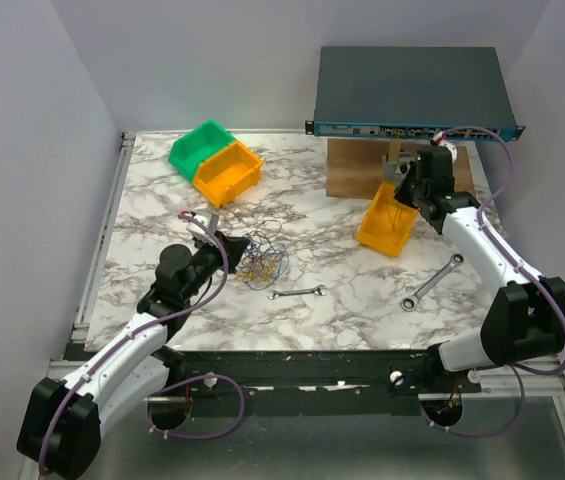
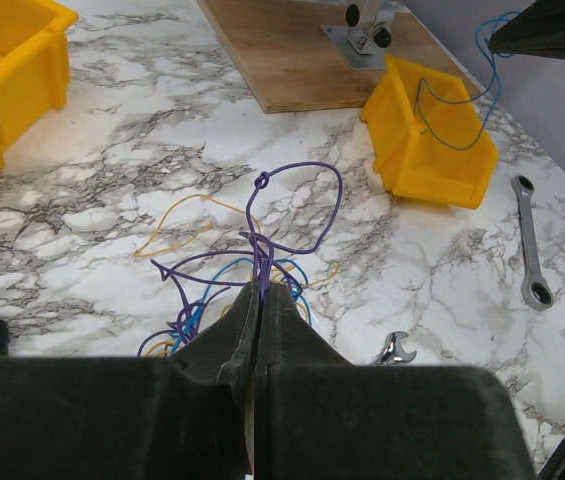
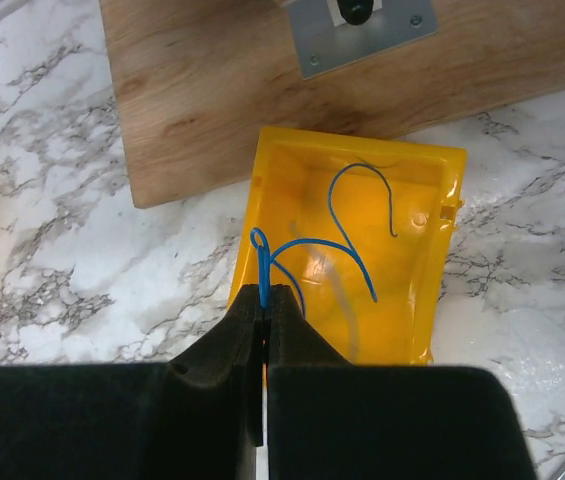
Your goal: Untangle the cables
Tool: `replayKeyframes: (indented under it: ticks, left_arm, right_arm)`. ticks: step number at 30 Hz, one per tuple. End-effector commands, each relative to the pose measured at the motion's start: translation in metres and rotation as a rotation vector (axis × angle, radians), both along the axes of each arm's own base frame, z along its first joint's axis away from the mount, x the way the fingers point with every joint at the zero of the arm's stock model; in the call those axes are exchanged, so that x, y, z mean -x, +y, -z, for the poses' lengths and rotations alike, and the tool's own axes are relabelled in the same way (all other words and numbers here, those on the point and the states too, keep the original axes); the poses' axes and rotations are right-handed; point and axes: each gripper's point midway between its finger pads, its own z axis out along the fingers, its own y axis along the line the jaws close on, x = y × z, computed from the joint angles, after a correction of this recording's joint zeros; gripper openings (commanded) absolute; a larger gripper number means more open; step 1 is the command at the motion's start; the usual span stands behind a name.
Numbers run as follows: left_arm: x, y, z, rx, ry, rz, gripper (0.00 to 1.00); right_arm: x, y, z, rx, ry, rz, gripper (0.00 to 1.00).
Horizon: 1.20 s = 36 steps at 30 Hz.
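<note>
The cables lie as a loose tangle [image 1: 262, 258] of blue, purple and yellow-orange wires on the marble table. My left gripper [image 1: 230, 243] sits at the tangle's left edge. In the left wrist view this gripper [image 2: 263, 290] is shut on a purple cable [image 2: 307, 164], which loops upward from the tips. My right gripper [image 1: 400, 192] hangs over a yellow bin [image 1: 387, 228] at the right. In the right wrist view it [image 3: 265, 292] is shut on a thin blue cable [image 3: 303, 240] that curls above the bin's inside [image 3: 417, 300].
A green bin [image 1: 200, 147] and a second yellow bin [image 1: 229, 170] stand at the back left. A wooden board [image 1: 352, 172] and a dark rack unit [image 1: 412, 90] are at the back right. Two silver wrenches [image 1: 297, 293] [image 1: 432, 282] lie toward the front.
</note>
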Motion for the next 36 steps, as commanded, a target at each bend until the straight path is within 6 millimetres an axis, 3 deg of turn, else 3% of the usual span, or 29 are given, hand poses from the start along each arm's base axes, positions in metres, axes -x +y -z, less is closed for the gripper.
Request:
replayKeyframes:
  ticks: [1,4,9,12,17,18,22,23,26,29,36]
  left_arm:
    - [-0.005,0.000,-0.018,0.011,-0.045,-0.010,0.00]
    - [-0.004,0.000,-0.019,0.012,-0.048,-0.011,0.00]
    - [-0.005,0.000,-0.019,0.012,-0.048,-0.010,0.00]
    - [-0.005,0.000,-0.019,0.013,-0.047,-0.010,0.00]
    - [-0.004,0.002,-0.019,0.014,-0.053,-0.020,0.00]
    - [-0.004,0.003,-0.019,0.013,-0.054,-0.021,0.00]
    - [-0.004,0.003,-0.019,0.012,-0.054,-0.022,0.00]
    - [-0.004,0.003,-0.021,0.014,-0.058,-0.024,0.00]
    - [-0.003,0.001,-0.021,0.018,-0.061,-0.013,0.00]
    - [-0.001,-0.002,-0.022,0.024,-0.067,0.008,0.00]
    - [0.003,-0.009,-0.024,0.030,-0.077,0.054,0.00]
  right_arm:
    - [-0.002,-0.020,0.006,0.069,0.007,0.095,0.01]
    - [0.000,-0.024,0.007,0.080,-0.010,0.115,0.01]
    - [0.003,-0.030,0.035,0.088,0.016,0.152,0.01]
    - [-0.003,-0.014,0.057,0.039,0.033,0.084,0.01]
    - [-0.018,0.008,0.076,-0.015,0.091,-0.002,0.02]
    - [-0.019,0.007,0.079,-0.010,0.100,0.006,0.07]
    - [-0.014,0.003,0.069,-0.002,0.102,0.027,0.79]
    - [-0.010,0.004,0.061,-0.010,0.083,0.017,0.88]
    - [0.002,0.020,0.045,-0.056,0.029,-0.092,0.88]
    - [0.024,0.057,0.028,-0.152,-0.037,-0.313,0.85]
    - [0.068,0.123,0.027,-0.150,-0.051,-0.593,0.89]
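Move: The right hand holds the blue cable over the yellow bin, whose middle lies about 13 cm below, some 2 cm back and 2 cm to the right. From this hand the wooden board is roughly 8 cm ahead and 3 cm right, the large wrench some 18 cm back and 10 cm right, both about 16 cm lower. From the left hand the bin is about 31 cm right, 5 cm ahead and 13 cm lower. The right hand lowers the blue cable about 10 cm, opens wide, then rises and swings left and back. ##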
